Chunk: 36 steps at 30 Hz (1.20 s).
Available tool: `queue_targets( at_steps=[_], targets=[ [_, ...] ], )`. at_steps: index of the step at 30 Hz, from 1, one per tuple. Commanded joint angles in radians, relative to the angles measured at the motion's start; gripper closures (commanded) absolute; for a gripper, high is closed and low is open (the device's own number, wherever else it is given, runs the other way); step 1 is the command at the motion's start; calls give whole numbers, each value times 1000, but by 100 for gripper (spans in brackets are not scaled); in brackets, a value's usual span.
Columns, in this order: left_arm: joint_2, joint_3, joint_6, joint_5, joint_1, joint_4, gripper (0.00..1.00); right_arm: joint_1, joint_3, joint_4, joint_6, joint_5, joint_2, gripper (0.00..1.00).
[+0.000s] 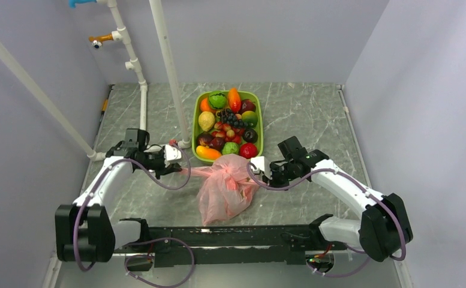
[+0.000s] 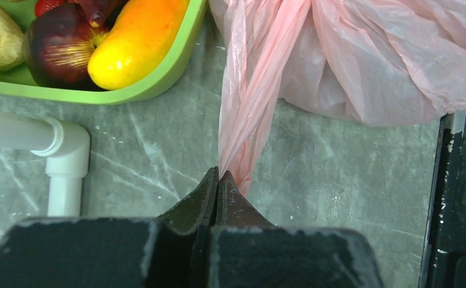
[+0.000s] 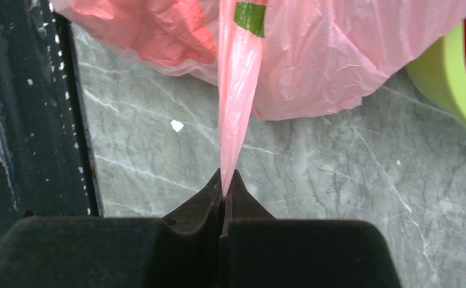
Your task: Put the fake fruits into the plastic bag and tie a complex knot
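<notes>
The pink plastic bag (image 1: pixel 225 187) lies crumpled on the marble table, just in front of the lime-green tray (image 1: pixel 258 123). The fake fruits (image 1: pixel 227 123) fill that tray. A reddish shape (image 3: pixel 158 30) shows through the bag's film. My left gripper (image 1: pixel 183 168) (image 2: pixel 219 174) is shut on the bag's left handle (image 2: pixel 248 108), which is stretched out sideways. My right gripper (image 1: pixel 260 174) (image 3: pixel 225 174) is shut on the right handle (image 3: pixel 237 90), a taut strip with a green band (image 3: pixel 249 15). The bag's top is bunched between them; I cannot tell whether there is a knot.
White pipes (image 1: pixel 169 72) stand left of the tray, with an elbow (image 2: pixel 68 144) on the table near my left gripper. A black rail (image 1: pixel 230 237) runs along the near edge. Grey walls close in both sides and the back.
</notes>
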Motion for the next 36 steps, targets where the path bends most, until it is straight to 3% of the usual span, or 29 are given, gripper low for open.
queue_targets(
  at_steps=[1, 2, 3, 5, 6, 9, 11, 16, 21, 25, 30, 36],
  targets=[
    [-109, -15, -14, -161, 12, 30, 100, -44, -22, -79, 64, 151, -22, 100],
    [-124, -12, -46, -153, 6, 23, 94, -50, -8, -92, 62, 142, -26, 95],
    [-139, -2, -70, -139, 6, 6, 78, -56, 11, -112, 63, 124, -36, 85],
    [-162, 29, -127, -102, 6, -31, 48, -64, 53, -157, 70, 83, -61, 49],
    [-172, 49, -170, -84, 6, -41, 35, -64, 74, -175, 78, 64, -80, 36],
    [-211, 124, -289, -38, 6, -56, 2, -64, 145, -210, 121, 13, -136, 12],
    [-231, 180, -369, -32, 6, -62, 1, -65, 197, -214, 166, -9, -164, 2],
    [-213, 387, -601, -112, 12, -110, 1, -134, 339, -155, 339, -74, -178, 0],
    [-125, 615, -806, -226, 66, -202, 1, -413, 478, -84, 527, -209, -87, 0],
    [-48, 702, -852, -331, 125, -274, 1, -639, 507, -32, 626, -276, -4, 0],
    [-35, 603, -861, -365, 220, -266, 1, -819, 432, 1, 614, -232, 79, 0],
    [-27, 398, -894, -448, 285, -199, 1, -864, 261, 90, 587, -135, 77, 0]
  ],
)
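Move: The bag's knot lies about 14 cm to the right of the left gripper and level with it fore and aft, a little lower. From the right gripper it's some 13 cm left and 4 cm ahead, at about its height. The full bag's body sits about 8 cm nearer the base than the knot. The green fruit basket's middle is roughly 14 cm beyond the knot, and the white pipe elbow is about 9 cm ahead and 1 cm right of the left gripper. Open both grippers wide to let go of the bag's two twisted tails, the right one easing nearly 3 cm outward as it frees its tail. Lift both about 20 cm, then swing them apart and forward, away from the knot: left gripper some 11 cm left, right gripper 17 cm right and 14 cm forward. Turn the left counter-clockwise and the right clockwise, some 60 degrees each, and sink again by 8 to 10 cm late on. ##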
